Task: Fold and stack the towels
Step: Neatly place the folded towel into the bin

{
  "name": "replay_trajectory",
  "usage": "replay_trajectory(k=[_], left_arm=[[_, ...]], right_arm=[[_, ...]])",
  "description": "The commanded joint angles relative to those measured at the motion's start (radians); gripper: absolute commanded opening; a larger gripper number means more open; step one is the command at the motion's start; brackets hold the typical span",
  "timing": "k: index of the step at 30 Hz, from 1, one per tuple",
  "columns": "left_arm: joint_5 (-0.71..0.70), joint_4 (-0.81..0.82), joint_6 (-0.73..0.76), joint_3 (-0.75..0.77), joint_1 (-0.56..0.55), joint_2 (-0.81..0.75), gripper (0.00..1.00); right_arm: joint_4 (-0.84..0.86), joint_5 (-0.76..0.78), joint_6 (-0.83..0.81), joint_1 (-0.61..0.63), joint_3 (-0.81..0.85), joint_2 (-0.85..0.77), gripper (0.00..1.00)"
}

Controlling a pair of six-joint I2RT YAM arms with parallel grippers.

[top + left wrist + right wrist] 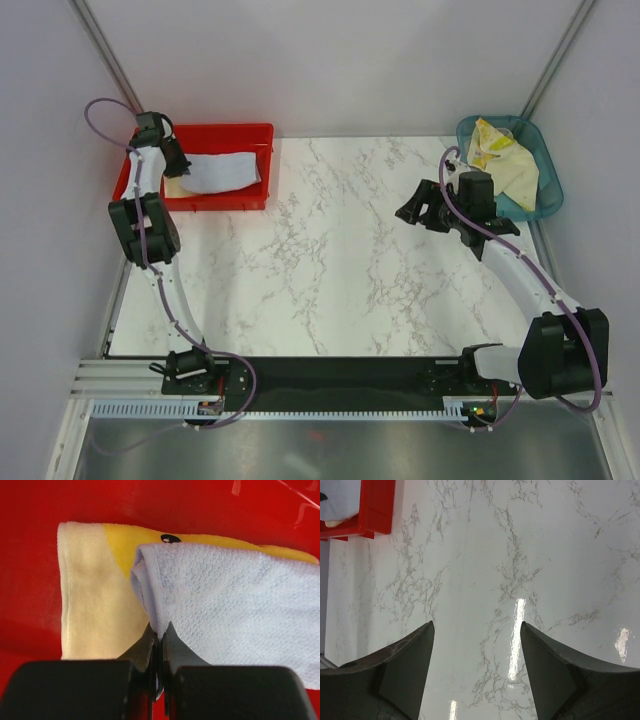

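Observation:
A folded pale lavender-blue towel lies on top of a folded cream-yellow towel inside the red bin. My left gripper is shut on the near edge of the lavender-blue towel, at the bin's left end. More crumpled yellow towels sit in the teal basket at the back right. My right gripper hangs open over bare marble, nothing between its fingers; it hovers just left of the basket.
The marble tabletop stretches between bin and basket. Metal frame posts rise at the back corners. The red bin's corner shows at the upper left of the right wrist view.

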Motion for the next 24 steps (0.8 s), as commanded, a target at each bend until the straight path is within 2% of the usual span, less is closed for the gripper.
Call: replay_trajectory(k=[1,3,7,9,10,11,12,17,24], left_arm=[[-0.072,0.064,0.026,-0.013,0.006,-0.131,0.02],[-0.08,0.113,0.003,-0.082,0.018,-0.162,0.02],[-0.067,0.107,-0.025,-0.104,0.055,-0.113,0.02],[-0.089,0.096,-0.025,-0.104,0.058,-0.089,0.16],[-0.113,0.095,-0.019,-0.105,0.058,-0.07,0.25],[-0.122,0.092,-0.009,-0.105,0.058,-0.064,0.44],[-0.153,0.089,-0.008,-0.105,0.058,-0.061,0.48],[-0.224,0.089,0.014,-0.079,0.057,-0.081,0.58],[-0.27,0.09,0.032,-0.047,0.04,-0.156,0.6]], right_arm=[[0.052,0.016,0.005,0.006,0.019,0.013,0.78],[0.055,0.017,0.005,0.011,0.018,0.017,0.78],[0.063,0.017,0.0,0.011,0.015,0.028,0.78],[0.064,0.014,-0.004,0.012,0.015,0.036,0.78],[0.066,0.014,-0.006,0.012,0.015,0.039,0.78],[0.066,0.017,-0.013,0.012,0.013,0.043,0.78],[0.066,0.017,-0.017,0.011,0.015,0.046,0.78],[0.066,0.022,-0.02,0.012,0.016,0.059,0.78],[0.075,0.021,-0.009,0.017,0.013,0.063,0.78]])
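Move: Inside the red bin, the left hand still pinches the pale blue towel's left edge; that towel's middle lies about 10 cm to the right, 1 cm ahead and 4 cm below. The yellow towel lies under it, its middle roughly 7 cm right, 2 cm ahead and 5 cm below. The bin's left wall is some 17 cm to the left, level with the hand. From the right hand, the blue towel is about 22 cm ahead, 52 cm left and 14 cm lower. Lifting the pinched edge some 3 cm first, the left hand then swings left towards the bin's left wall, about 6.5 cm in all and slightly back, sinking again by 2 to 3 cm as its fingers open and let go of the blue towel. The wrist turns about 10 degrees counter-clockwise; the spread fingers end just over the edge they held. The empty right hand sinks about 2 cm. ##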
